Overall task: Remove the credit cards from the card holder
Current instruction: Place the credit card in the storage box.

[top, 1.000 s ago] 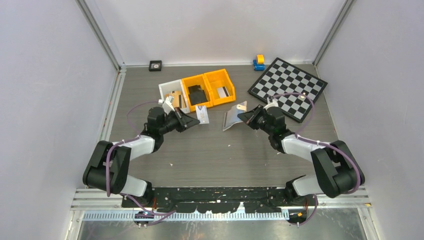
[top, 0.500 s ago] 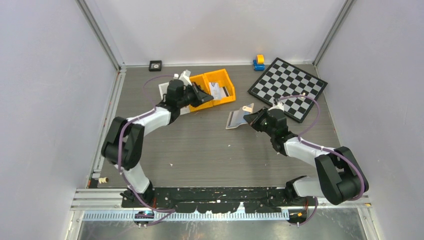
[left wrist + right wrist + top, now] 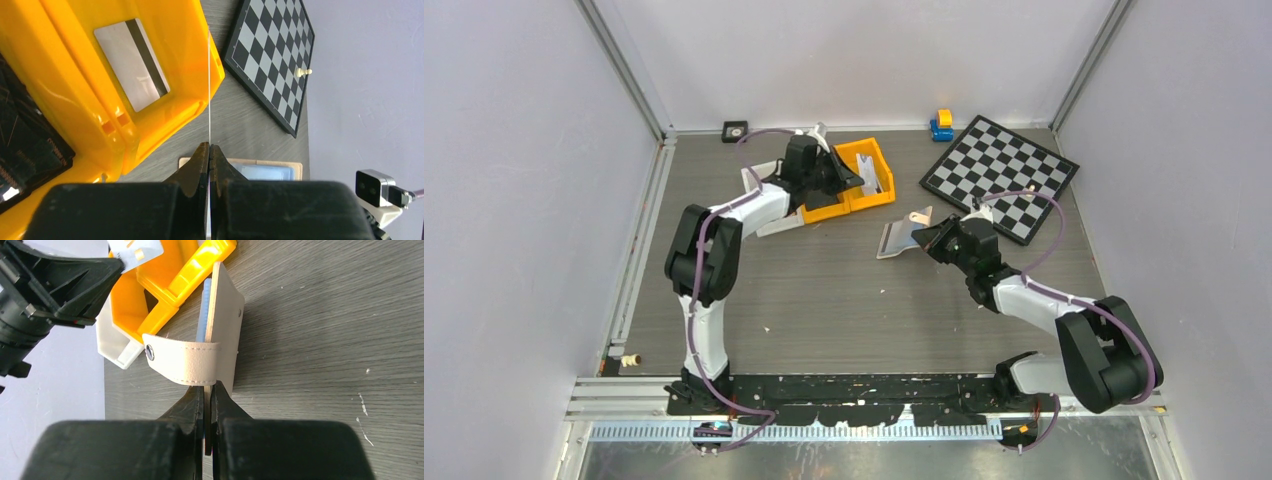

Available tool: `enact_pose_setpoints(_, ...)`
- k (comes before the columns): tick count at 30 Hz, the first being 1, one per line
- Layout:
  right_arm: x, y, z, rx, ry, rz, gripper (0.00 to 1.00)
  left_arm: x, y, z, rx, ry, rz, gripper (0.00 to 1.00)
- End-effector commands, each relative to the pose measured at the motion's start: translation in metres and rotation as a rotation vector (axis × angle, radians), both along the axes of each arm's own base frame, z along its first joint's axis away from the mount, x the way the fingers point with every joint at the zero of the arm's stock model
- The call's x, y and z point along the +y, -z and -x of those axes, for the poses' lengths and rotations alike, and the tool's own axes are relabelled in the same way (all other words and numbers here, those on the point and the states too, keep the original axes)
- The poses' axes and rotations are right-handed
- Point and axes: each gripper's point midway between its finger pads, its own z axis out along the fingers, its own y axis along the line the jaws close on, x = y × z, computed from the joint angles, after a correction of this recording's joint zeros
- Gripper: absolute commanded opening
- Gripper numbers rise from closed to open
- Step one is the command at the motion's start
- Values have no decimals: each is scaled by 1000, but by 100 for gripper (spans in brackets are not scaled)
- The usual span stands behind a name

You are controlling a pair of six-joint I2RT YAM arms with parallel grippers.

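My left gripper [image 3: 209, 146] is shut on a credit card [image 3: 209, 90], seen edge-on as a thin white line. It hangs over the right yellow bin [image 3: 165, 30], where a silvery striped credit card [image 3: 132, 70] lies flat. In the top view the left gripper [image 3: 856, 183] reaches over that bin. My right gripper [image 3: 209, 385] is shut on the beige card holder [image 3: 225, 325], held on edge just above the table with its strap [image 3: 182, 362] hanging out. From above, the card holder [image 3: 904, 235] sits left of the right gripper [image 3: 929, 238].
A second yellow bin [image 3: 819, 205] holds a black item [image 3: 30, 150], and a white bin [image 3: 764, 190] stands beside it. A chessboard [image 3: 1001, 175] lies at the back right, with a blue-and-yellow toy [image 3: 941, 124] and a small black square [image 3: 735, 130] by the back wall.
The left arm swung from beside the card holder back over the yellow bins, carrying the card. The right gripper tipped the holder slightly, then held still.
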Motion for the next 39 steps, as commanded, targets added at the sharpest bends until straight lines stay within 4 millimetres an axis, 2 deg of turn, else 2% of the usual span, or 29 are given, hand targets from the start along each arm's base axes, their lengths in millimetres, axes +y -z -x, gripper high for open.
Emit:
enact_pose_setpoints(1,-1,-28,-7,-92,19,-31,0,-6,-4,-19,-21,-7,-27,0)
enact_pose_setpoints(10,-2,-28,-7,-92,23,-29,0,-13,3,-42,-23,-2,-63,2)
enact_pose_setpoints(12,-2,-30,-7,-96,21,-31,0,-14,-1,-46,-37,2,-63,8)
enact_pose_setpoints(16,-2,-32,-6,-105,21,-28,0,-14,-4,-44,-30,13,-69,28)
enact_pose_setpoints(18,-3,-32,-6,-104,21,-25,0,-13,-16,-40,-45,24,-78,36)
enact_pose_setpoints(21,-2,-32,-6,-107,15,-23,1,-8,-35,-25,-73,39,-107,41)
enact_pose_setpoints(27,3,-30,-8,-108,-14,-22,0,22,-66,29,-143,18,-161,51)
enact_pose_setpoints(28,5,-30,-8,-106,-20,-22,1,29,-72,39,-157,8,-170,54)
enact_pose_setpoints(30,11,-28,-8,-102,-54,-34,1,44,-75,61,-171,-24,-198,69)
enact_pose_setpoints(32,20,-26,-9,-93,-92,-49,1,60,-77,83,-186,-65,-211,91)
enact_pose_setpoints(33,22,-24,-10,-87,-101,-57,1,66,-77,93,-196,-85,-199,99)
enact_pose_setpoints(35,27,-25,-12,-88,-115,-83,1,82,-78,108,-207,-157,-138,100)
enact_pose_setpoints(37,27,-30,-11,-104,-95,-132,1,102,-58,115,-136,-257,-66,100)
enact_pose_setpoints(38,27,-35,-11,-117,-89,-149,1,107,-56,117,-132,-277,-18,100)
enact_pose_setpoints(39,29,-44,-13,-131,-96,-152,1,109,-43,123,-116,-278,10,100)
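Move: The right-hand orange box, where the held credit card is to go, lies about 9 cm straight ahead of the left hand and some 11 cm below. The other orange box is roughly 9 cm left and 7 cm ahead; the card holder is about 9 cm back, 9 cm right and 4 cm lower, still in the right hand's grip. From the right hand, the right-hand orange box lies some 20 cm ahead, 10 cm left and 8 cm down. The credit card, still pinched by the left fingers, is carried about 4 cm farther forward, slightly right and 2 cm down over the right-hand orange box, and released as the fingers part. Opening fully, the empty hand then backs off some 16 cm, also swinging left and rising, its fingertips tilting up. The right hand keeps the card holder pinched, easing slightly left and down late on. ##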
